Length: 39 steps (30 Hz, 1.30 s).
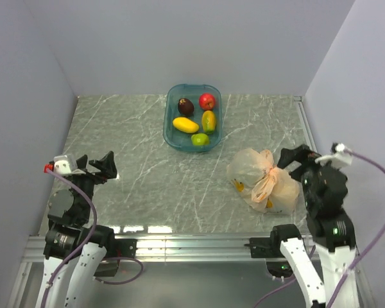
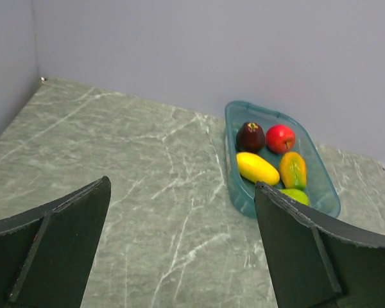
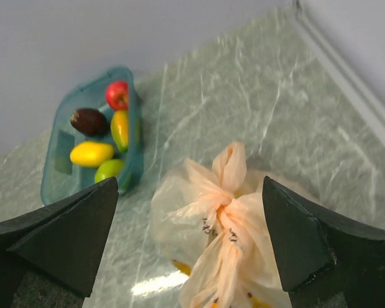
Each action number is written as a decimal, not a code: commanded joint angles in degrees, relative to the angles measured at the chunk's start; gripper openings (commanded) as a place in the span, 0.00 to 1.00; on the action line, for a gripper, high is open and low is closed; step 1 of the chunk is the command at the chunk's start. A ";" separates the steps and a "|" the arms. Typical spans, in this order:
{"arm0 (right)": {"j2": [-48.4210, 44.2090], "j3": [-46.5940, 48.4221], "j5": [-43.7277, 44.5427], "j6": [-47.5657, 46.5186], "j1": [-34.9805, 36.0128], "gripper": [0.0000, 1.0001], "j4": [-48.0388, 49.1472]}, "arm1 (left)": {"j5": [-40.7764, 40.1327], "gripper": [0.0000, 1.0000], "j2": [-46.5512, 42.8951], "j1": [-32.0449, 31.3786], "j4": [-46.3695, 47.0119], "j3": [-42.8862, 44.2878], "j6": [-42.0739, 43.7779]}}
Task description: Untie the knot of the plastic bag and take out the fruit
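The plastic bag is a crinkly pale peach sack lying at the right front of the table, tied shut. Its knot sits on top, with handle loops sticking out. In the right wrist view the bag and knot lie straight ahead. Of the fruit inside, only yellow patches show through the film. My right gripper hangs open just right of the bag, its jaws wide with the knot between and beyond them, untouched. My left gripper stands open at the table's left edge, holding nothing.
A blue tub at the back centre holds a dark purple fruit, a red apple, a yellow fruit, an orange-green fruit and a lime. Walls close the table on three sides.
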 commanded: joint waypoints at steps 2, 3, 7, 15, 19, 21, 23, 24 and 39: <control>13.87 4.98 -1.95 6.24 0.37 1.00 -11.57 | 0.49 0.99 2.53 -0.03 -0.41 1.78 -1.81; 15.82 4.81 -2.92 7.29 0.37 1.00 -12.28 | -0.49 0.99 2.27 -0.21 -0.41 1.43 -2.52; 23.12 -0.37 -3.19 9.14 0.63 1.00 -11.33 | -1.56 0.99 1.56 -0.82 0.03 0.28 -2.26; 33.23 -9.16 1.20 12.93 7.04 0.93 -2.46 | -0.59 0.99 0.86 -1.88 1.44 -0.77 -0.86; 37.20 -11.10 0.68 10.83 11.43 0.31 1.59 | 1.42 0.99 1.12 -1.97 1.97 -1.21 -0.59; 37.03 -11.19 -2.29 8.81 16.07 0.04 3.43 | 3.09 0.99 1.91 -1.97 2.14 -1.13 -0.85; 35.63 -10.40 -3.80 7.48 20.74 0.00 5.01 | 6.51 0.98 3.74 -2.05 3.02 -0.86 -0.94; 35.18 -10.05 -5.81 6.09 25.46 0.00 5.55 | 7.83 0.98 4.80 -2.05 3.02 -0.60 -1.29; 49.85 1.99 -11.98 0.72 51.17 0.00 20.04 | 29.82 0.99 28.71 -5.99 0.55 3.89 -15.07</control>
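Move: The bag's knot lies about 22 cm below the open right hand, some 5 cm to its left and 4 cm ahead. The basket's middle stands around 24 cm ahead of that hand and 32 cm left, with the green fruit at its near end roughly 16 cm ahead and 29 cm left. From the left hand, the knot is about 53 cm to the right, 4 cm ahead and 22 cm lower. The right fingers close on the gathered film at the knot after a fast drop of some 20 cm, tipping about 45 degrees downward. Still pinching it, they haul the bag about 22 cm left and a little back, turning counter-clockwise. The left hand, wide open, then swings right and down towards the bag, tipping down and turning clockwise. ##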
